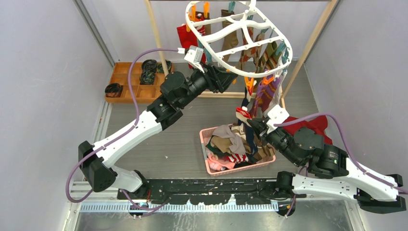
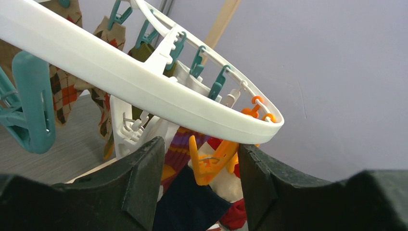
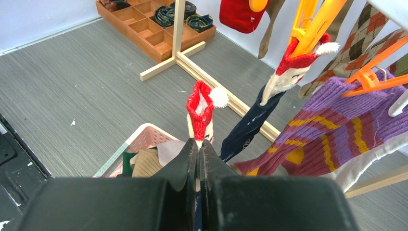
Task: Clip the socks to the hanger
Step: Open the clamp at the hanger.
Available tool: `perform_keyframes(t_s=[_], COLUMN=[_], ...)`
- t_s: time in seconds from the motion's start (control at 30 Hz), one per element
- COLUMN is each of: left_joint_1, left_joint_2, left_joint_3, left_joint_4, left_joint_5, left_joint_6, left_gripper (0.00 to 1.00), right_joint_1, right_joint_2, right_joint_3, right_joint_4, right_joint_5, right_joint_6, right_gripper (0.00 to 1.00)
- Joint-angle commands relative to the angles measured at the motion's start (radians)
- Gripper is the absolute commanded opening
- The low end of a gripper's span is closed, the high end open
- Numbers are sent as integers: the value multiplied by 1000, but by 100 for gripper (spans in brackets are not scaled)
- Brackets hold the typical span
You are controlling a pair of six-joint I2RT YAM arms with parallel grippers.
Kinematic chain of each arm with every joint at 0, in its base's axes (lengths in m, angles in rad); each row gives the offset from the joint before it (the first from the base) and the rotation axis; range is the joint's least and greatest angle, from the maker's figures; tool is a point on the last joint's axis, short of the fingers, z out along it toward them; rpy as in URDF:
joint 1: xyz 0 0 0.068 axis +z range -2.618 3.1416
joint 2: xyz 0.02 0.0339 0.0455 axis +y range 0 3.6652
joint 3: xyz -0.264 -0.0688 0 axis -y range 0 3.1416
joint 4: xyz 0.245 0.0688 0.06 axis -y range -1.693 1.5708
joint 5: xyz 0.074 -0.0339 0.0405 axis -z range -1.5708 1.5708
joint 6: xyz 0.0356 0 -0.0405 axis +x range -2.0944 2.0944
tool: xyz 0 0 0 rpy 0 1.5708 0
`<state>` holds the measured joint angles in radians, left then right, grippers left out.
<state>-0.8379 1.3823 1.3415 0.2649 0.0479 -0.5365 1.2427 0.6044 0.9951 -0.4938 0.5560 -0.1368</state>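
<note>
The white oval hanger (image 1: 198, 41) hangs at the top centre, with several socks clipped under its far and right rim. My left gripper (image 2: 201, 143) is open just below the near rim (image 2: 144, 82). Its fingers straddle an orange peg (image 2: 211, 161); the peg's right handle lies against the right finger (image 2: 260, 178). My right gripper (image 3: 198, 144) is shut on a sock with a red cuff and white pom-pom (image 3: 201, 108), held upright above the basket. A matching sock (image 3: 293, 67) hangs from an orange peg beside it.
A pink basket (image 1: 204, 139) of loose socks sits at the table's middle. A wooden tray (image 1: 130, 84) with black rolls stands at the back left. The wooden rack's base bar (image 3: 192, 62) runs behind the basket. A red cloth (image 1: 315, 122) lies at the right.
</note>
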Motion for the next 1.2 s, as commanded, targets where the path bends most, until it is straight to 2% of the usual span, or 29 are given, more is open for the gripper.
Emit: perform_keyframes(t_s=[0.0,0.7,0.97,1.17], left_joint_1=[-5,-10,-19,-30], left_joint_2=[11,43,43,33], left_joint_3=[53,68,67,62], left_joint_4=[19,53,69,65], left_joint_5=[6,8,2,-14], left_joint_6=[30,55,76,90], left_gripper=[58,57,41,23], right_joint_1=[5,6,4,6], right_joint_2=[-4,-7,-8,-4], right_joint_3=[43,42,40,42], right_joint_4=[42,38,35,40], right_joint_5=[1,0,7,21], right_joint_6=[-11,-11,-9,-5], right_gripper=[1,1,1,1])
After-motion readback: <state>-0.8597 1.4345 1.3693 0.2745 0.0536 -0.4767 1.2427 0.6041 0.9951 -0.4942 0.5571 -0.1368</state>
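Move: The empty orange clamp is just off the left fingertips, some 2 cm ahead and 2 cm to the right, at about their height. The Santa-sock clamp hangs 7 cm to the right and 1 cm ahead, and the purple-sock clamp about 15 cm right and 2 cm ahead, both near that height. From the right hand, which still holds a Santa sock, the empty clamp lies roughly 15 cm ahead, 8 cm left and 9 cm up. Left hand eases about 2 cm right and 1 cm down, its half-open fingers narrowing around the empty orange clamp. ##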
